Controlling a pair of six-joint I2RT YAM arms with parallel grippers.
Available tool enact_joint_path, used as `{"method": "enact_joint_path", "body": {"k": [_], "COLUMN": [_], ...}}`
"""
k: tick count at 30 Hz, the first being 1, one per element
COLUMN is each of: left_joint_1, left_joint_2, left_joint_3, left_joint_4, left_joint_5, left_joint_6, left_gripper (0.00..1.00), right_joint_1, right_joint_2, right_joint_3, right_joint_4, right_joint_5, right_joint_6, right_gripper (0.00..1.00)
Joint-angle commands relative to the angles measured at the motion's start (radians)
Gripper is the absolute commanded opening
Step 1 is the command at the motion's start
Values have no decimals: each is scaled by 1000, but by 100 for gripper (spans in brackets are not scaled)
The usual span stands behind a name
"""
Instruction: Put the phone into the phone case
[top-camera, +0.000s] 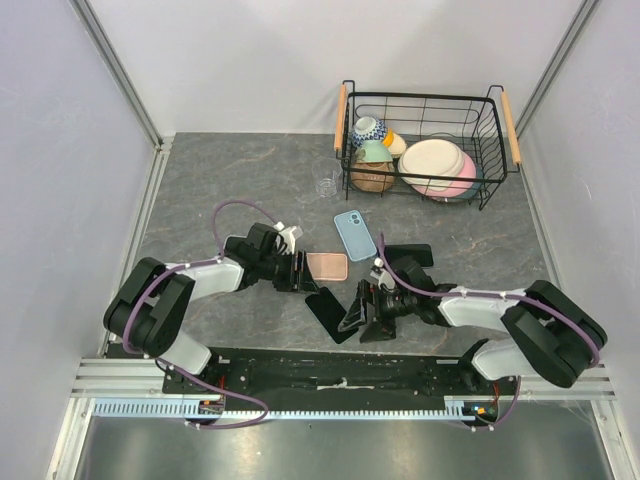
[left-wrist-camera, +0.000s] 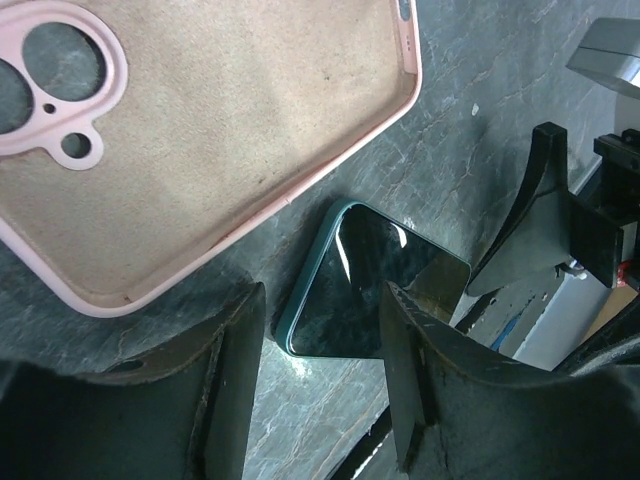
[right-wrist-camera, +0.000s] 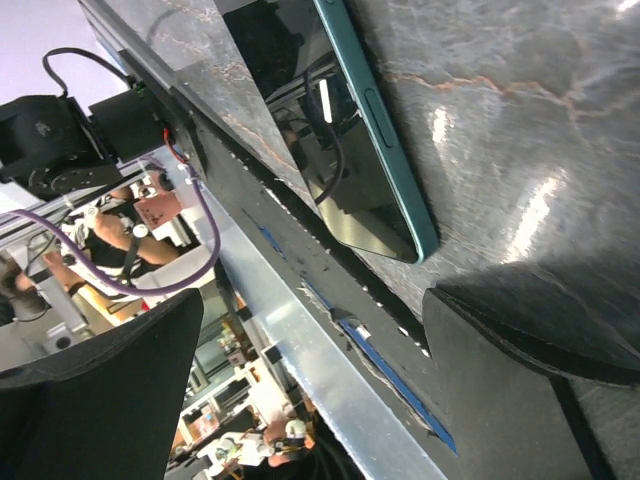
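Observation:
The pink phone case (top-camera: 327, 266) lies open side up on the grey table, its beige lining and camera cutout filling the left wrist view (left-wrist-camera: 200, 150). Just below it the phone (top-camera: 332, 313), dark screen up with a teal edge, lies flat (left-wrist-camera: 370, 290) (right-wrist-camera: 330, 130). My left gripper (top-camera: 292, 270) stands open at the case's left end, and its fingers (left-wrist-camera: 325, 340) hold nothing; the case's edge lies beyond the left finger. My right gripper (top-camera: 362, 310) is wide open beside the phone's right edge, low over the table, with nothing between its fingers (right-wrist-camera: 310, 340).
A light blue phone case (top-camera: 355, 235) lies above the pink one. A black wire basket (top-camera: 497, 160) with bowls and plates stands at the back right. A small clear object (top-camera: 327, 186) sits left of the basket. The black base rail (top-camera: 340, 372) runs close below the phone.

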Motion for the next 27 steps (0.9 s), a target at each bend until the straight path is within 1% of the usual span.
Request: {"method": "enact_joint_path", "body": {"k": [1, 7, 11, 14, 15, 18, 22, 27], "left_joint_1": [-15, -25, -35, -38, -38, -39, -45, -59], "left_joint_2": [11, 25, 11, 0, 0, -3, 5, 8], "left_joint_3": [28, 15, -3, -23, -29, -49, -71, -78], "left_joint_4": [-15, -15, -13, -3, 13, 36, 94, 109], "left_joint_5": [-11, -19, -22, -23, -16, 1, 40, 50], "left_joint_6": [21, 14, 7, -2, -6, -23, -45, -51], "left_gripper": [56, 56, 56, 56, 56, 56, 55, 55], "right_joint_1": [12, 4, -40, -101, -115, -170, -201, -221], "right_joint_2": [55, 127, 176, 168, 164, 141, 132, 155], "right_joint_3": [-12, 50, 110, 149, 174, 216, 231, 248], "right_joint_4": [160, 156, 87, 22, -28, -113, -150, -202], "right_joint_5": [-34, 1, 30, 53, 64, 113, 130, 135], "right_joint_6": [83, 45, -57, -116, -171, -251, -288, -335], "right_gripper": [98, 98, 98, 98, 98, 98, 98, 98]}}
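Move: The black phone, slanting on the table, has its middle about 4 cm ahead of the right hand, 6 cm to its left and 3 cm below; its right end is close beside the front fingertip. From that hand the pink case lies some 18 cm ahead and 10 cm left, the blue case about 27 cm straight ahead. From the left hand, already low at the phone's other end, the phone's middle is roughly 6 cm back, 6 cm to the right and 2 cm lower. With its fingers wide open and low over the table, the right hand first edges nearly 2 cm left so the front fingertip comes against the phone's right end, then sweeps forward towards the pink case and back to the right, ending about 9 cm ahead and 2 cm right of its start, carrying that end along at an unchanged height. The left hand stays almost in place with its fingers half open, its front fingertip at the phone's left end, and only eases about 1 cm back and to the right as the phone swings. ##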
